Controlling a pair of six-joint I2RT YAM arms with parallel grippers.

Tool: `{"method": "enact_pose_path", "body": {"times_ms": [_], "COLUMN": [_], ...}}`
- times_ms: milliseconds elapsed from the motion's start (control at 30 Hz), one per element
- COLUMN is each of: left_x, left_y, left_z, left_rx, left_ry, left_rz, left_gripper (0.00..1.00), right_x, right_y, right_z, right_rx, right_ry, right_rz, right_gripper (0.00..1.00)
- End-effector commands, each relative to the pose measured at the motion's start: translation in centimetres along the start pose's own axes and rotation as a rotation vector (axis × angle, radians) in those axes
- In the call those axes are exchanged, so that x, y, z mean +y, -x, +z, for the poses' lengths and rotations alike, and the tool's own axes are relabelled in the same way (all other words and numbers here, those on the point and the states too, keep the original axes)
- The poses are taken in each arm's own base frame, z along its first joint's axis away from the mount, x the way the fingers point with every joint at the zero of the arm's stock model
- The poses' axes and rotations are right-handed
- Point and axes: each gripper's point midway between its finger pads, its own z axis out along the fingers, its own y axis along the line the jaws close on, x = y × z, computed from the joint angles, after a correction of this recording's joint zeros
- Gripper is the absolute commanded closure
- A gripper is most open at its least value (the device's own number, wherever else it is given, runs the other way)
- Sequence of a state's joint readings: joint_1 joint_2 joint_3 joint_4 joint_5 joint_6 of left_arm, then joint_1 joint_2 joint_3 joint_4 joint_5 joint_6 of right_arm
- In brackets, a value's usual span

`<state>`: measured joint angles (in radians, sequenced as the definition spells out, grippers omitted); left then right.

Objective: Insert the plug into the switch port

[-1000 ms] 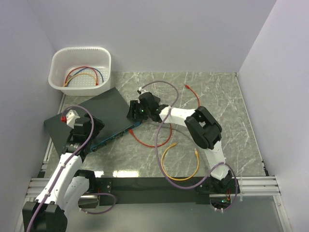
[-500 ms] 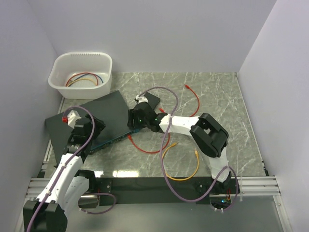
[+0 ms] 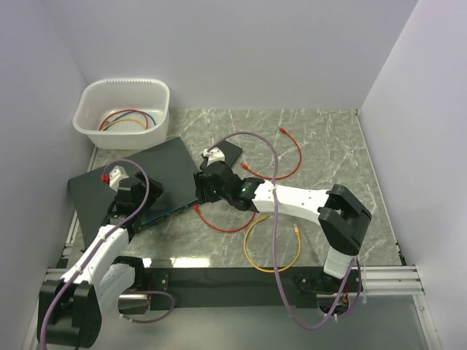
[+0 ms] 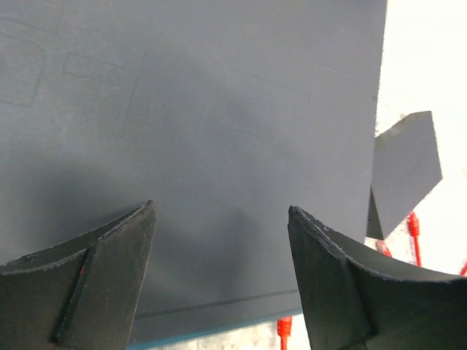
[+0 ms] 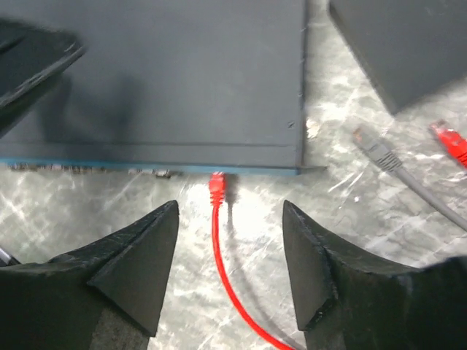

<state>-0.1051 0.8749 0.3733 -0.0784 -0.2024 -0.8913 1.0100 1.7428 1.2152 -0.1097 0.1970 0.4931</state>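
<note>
The black switch (image 3: 135, 175) lies at the left, its teal front face (image 3: 171, 208) turned toward the near right. The red plug (image 3: 198, 208) ends a thin red cable (image 3: 230, 228). In the right wrist view the plug (image 5: 217, 185) has its tip against the teal face (image 5: 109, 162), at a port near the right end; I cannot tell how deep it sits. My right gripper (image 5: 230, 209) is open and empty, with the cable (image 5: 219, 255) between its fingers (image 5: 139, 255). My left gripper (image 4: 220, 211) is open over the switch's top (image 4: 219, 109), and the plug (image 4: 284, 328) shows below it.
A small black box (image 3: 226, 151) lies behind the right gripper. A grey cable's plug (image 5: 368, 144) and a second red plug (image 5: 449, 140) lie to the right of the switch. An orange-yellow cable (image 3: 273, 251) loops near the front. A white basket (image 3: 120, 109) holding cables stands at the back left.
The right arm has stretched out, its elbow swinging right, and its gripper has shifted toward the near side. The red plug has stayed at the same place on the switch's front. The left gripper has shifted slightly.
</note>
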Motion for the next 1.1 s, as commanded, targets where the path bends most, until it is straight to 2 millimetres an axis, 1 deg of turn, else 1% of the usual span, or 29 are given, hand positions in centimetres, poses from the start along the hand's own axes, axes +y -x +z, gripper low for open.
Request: {"method": "enact_pose_path", "body": {"times_ms": [0,33,67,133,167,200,300,533,633,667,733,767,800,867,900,967,1000,1067], "left_x": [-1.5,-1.2,-1.2,-1.2,-1.3,-1.2,-1.0,-0.9,-0.9,-0.9,-0.8,-0.8,-0.8,-0.8,-0.8,-0.8,-0.8,-0.8], "left_y": [0.6,0.1,0.0,-0.1,-0.1,0.0,0.1,0.1,-0.1,-0.1,-0.2,-0.1,-0.2,-0.1,-0.1,-0.2,-0.1,-0.1], "left_z": [1.0,1.4,1.5,1.7,1.7,1.7,1.4,1.4,1.6,1.6,1.6,1.6,1.6,1.6,1.6,1.6,1.6,1.6], "left_rx": [-0.026,-0.011,-0.005,0.003,0.003,0.001,-0.009,-0.006,0.006,0.010,0.014,0.013,0.016,0.016,0.015,0.016,0.016,0.017], "left_ry": [-0.069,-0.059,-0.059,-0.050,-0.054,-0.052,-0.052,-0.050,-0.044,-0.044,-0.043,-0.044,-0.045,-0.046,-0.047,-0.048,-0.049,-0.051], "left_rz": [0.012,0.018,0.021,0.029,0.031,0.030,0.030,0.028,0.029,0.029,0.029,0.029,0.031,0.029,0.028,0.027,0.026,0.025], "left_gripper": [0.22,0.22,0.22,0.23,0.23,0.22,0.21,0.20,0.21,0.21,0.21,0.21,0.21,0.21,0.21,0.21,0.21,0.21], "right_x": [0.1,0.8,0.7,1.3,1.3,1.5,2.0,2.1,2.2,2.0,2.2,1.9,2.2,2.1,2.5,2.4,2.9,3.0], "right_y": [-2.1,-2.6,-3.7,-4.3,-5.3,-5.3,-6.3,-8.1,-8.6,-9.0,-8.7,-9.3,-8.9,-9.4,-9.1,-9.0,-8.6,-8.2], "right_z": [-0.1,0.1,0.8,1.4,2.0,2.3,2.6,2.9,3.4,3.8,4.2,4.6,4.8,5.3,5.4,5.7,5.8,6.0], "right_rx": [0.048,0.060,0.087,0.105,0.133,0.136,0.151,0.187,0.196,0.208,0.203,0.218,0.210,0.224,0.219,0.218,0.210,0.206], "right_ry": [-0.034,-0.022,-0.031,-0.030,-0.039,-0.042,-0.044,-0.059,-0.066,-0.075,-0.080,-0.091,-0.087,-0.098,-0.091,-0.095,-0.087,-0.089], "right_rz": [-0.089,-0.092,-0.099,-0.095,-0.100,-0.099,-0.113,-0.122,-0.120,-0.125,-0.124,-0.133,-0.133,-0.139,-0.138,-0.137,-0.135,-0.135], "right_gripper": [0.36,0.37,0.39,0.42,0.44,0.45,0.45,0.47,0.58,0.65,0.71,0.76,0.77,0.79,0.80,0.81,0.81,0.82]}}
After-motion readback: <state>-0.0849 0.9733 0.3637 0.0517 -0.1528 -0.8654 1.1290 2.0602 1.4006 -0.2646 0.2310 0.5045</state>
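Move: The red plug, its nose already at the switch port, lies from the open right hand some 3 cm back, 4 cm to the left and 10 cm below. The switch's middle is about 18 cm left of the plug and 6 cm farther out. The grey plug lies about 9 cm right of the red plug and 6 cm farther out, the black box about 8 cm right and 16 cm beyond. From the left hand the red plug is about 4 cm back, 15 cm right, 7 cm below. Down and back goes the right hand, dropping about 9 cm towards the red plug while its fingers tip some 15 degrees steeper; it then eases left and slightly lower as the open fingers close around the red cable at the rear of the plug's boot. The left hand edges about 1.5 cm forward over the switch, then stays there, fingers still open. ##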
